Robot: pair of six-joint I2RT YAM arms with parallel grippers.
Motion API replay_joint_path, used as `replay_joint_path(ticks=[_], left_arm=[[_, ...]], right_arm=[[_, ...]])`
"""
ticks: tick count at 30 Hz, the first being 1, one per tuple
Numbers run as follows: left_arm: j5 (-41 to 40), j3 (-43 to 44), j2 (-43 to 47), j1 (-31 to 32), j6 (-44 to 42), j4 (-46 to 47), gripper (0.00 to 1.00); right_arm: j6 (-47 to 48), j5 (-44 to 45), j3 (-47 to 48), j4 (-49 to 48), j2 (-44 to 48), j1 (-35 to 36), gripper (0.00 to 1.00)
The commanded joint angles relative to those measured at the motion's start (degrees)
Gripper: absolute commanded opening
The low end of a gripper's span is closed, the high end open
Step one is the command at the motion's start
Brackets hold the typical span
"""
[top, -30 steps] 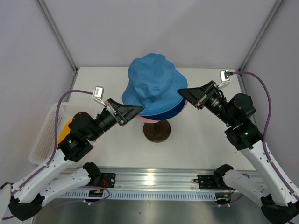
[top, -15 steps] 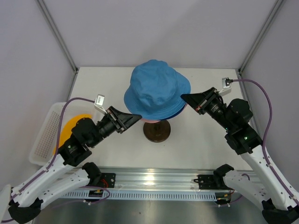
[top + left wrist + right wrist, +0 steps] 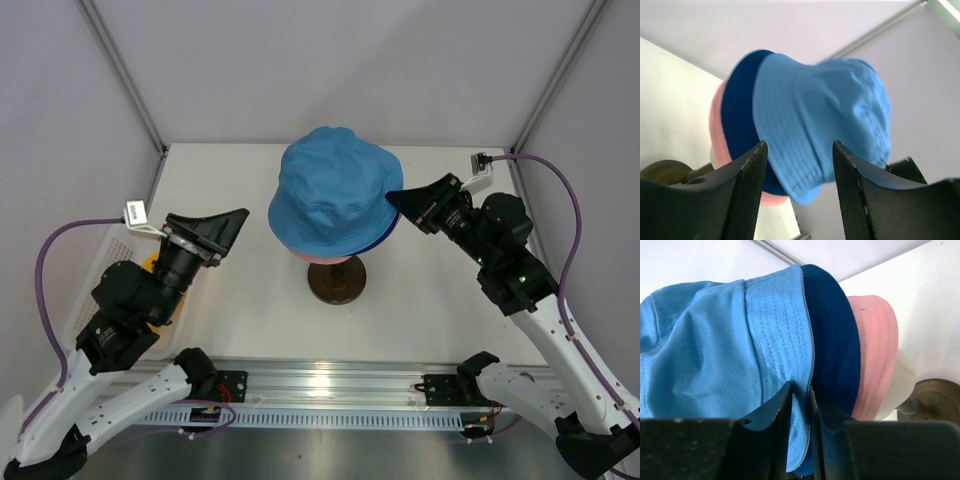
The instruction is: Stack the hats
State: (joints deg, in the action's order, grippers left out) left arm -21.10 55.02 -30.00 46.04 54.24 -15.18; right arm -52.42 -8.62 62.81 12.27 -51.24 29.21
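Three hats sit stacked on the cream mannequin head (image 3: pixel 901 385): the light blue hat (image 3: pixel 335 190) on top, the navy hat (image 3: pixel 380 240) under it, the pink hat (image 3: pixel 300 257) lowest. My right gripper (image 3: pixel 392 197) is at the light blue hat's right brim; in the right wrist view its fingers (image 3: pixel 801 387) stand slightly open with that brim (image 3: pixel 790 330) between them. My left gripper (image 3: pixel 238 218) hangs open to the left of the stack, clear of it, and the light blue hat (image 3: pixel 825 120) shows beyond its fingers. Behind the left arm a sliver of the yellow-orange hat (image 3: pixel 150 265) shows.
The mannequin's dark round base (image 3: pixel 336 281) stands mid-table under the stack. A white mesh basket (image 3: pixel 85 300) sits at the left table edge and holds the yellow-orange hat. Grey walls and slanted frame posts close in the back and sides.
My left gripper let go of the light blue hat's left brim, opened and drew back to the left. The hat settled lower on the stack. My right fingers parted slightly.
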Motion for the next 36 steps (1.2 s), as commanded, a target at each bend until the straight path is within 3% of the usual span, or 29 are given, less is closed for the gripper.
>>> replay_joint_path(ticks=[1, 7, 15, 25, 28, 29, 31, 34, 36], left_arm=[[-4.23, 1.32, -2.26, -2.35, 1.03, -1.08, 0.59], [-3.42, -3.78, -1.64, -3.23, 8.42, 1.55, 0.59], [10.63, -5.19, -7.52, -7.46, 16.77, 9.20, 0.56], [16.18, -5.72, -10.87, -9.74, 20.82, 13.07, 0.56], [17.05, -6.42, -11.13, -10.62, 21.61, 14.21, 0.46], [17.49, -6.42, -11.74, -10.80, 22.05, 14.56, 0.36], [18.29, -6.25, -12.45, -11.58, 22.40, 14.48, 0.27], [18.90, -6.25, -13.50, -12.38, 23.11, 13.95, 0.01], [18.73, -6.33, -14.21, -12.82, 23.02, 13.51, 0.01]], right_arm=[[2.59, 1.06, 3.20, 1.17, -0.44, 0.05, 0.24], [3.21, 3.61, 3.55, 1.26, 0.62, -0.03, 0.30], [3.20, 6.51, 4.95, 1.88, 0.36, -0.03, 0.33], [3.39, 8.53, 7.50, 0.39, -1.66, -0.65, 0.43], [2.59, 7.22, 7.94, -1.80, -3.24, -1.35, 0.44], [1.81, 6.35, 8.03, -2.34, -3.77, -1.52, 0.44], [1.45, 5.72, 8.12, -3.48, -5.35, -1.88, 0.44], [1.27, 5.46, 7.95, -4.62, -6.85, -2.05, 0.43], [1.36, 5.55, 7.86, -4.80, -7.38, -2.14, 0.43]])
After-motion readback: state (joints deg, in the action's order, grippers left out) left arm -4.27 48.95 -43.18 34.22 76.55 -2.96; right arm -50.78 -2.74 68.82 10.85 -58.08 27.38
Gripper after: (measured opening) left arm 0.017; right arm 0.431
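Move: From the left hand, the light-blue hat's middle lies about 15 cm to the right and 8 cm ahead, roughly level in height. The blue hat sits beneath it, its middle some 4 cm lower than the hand, and the pink hat beneath that, about 7 cm lower than the hand, both also 15 cm right and 7 cm ahead. The right hand is at the right brim, with the light-blue hat's middle about 10 cm left, 1 cm ahead and 2 cm up. The left hand pinches the light-blue hat's left brim, its half-open fingers shutting only at the end, after first going forward and down, then right, some 6 cm forward, 5 right and 4 down, the wrist tipping down and rolling left side low. The right hand opens wider from nearly shut around the right brim, rises slightly and slides about 4 cm forward along it. ##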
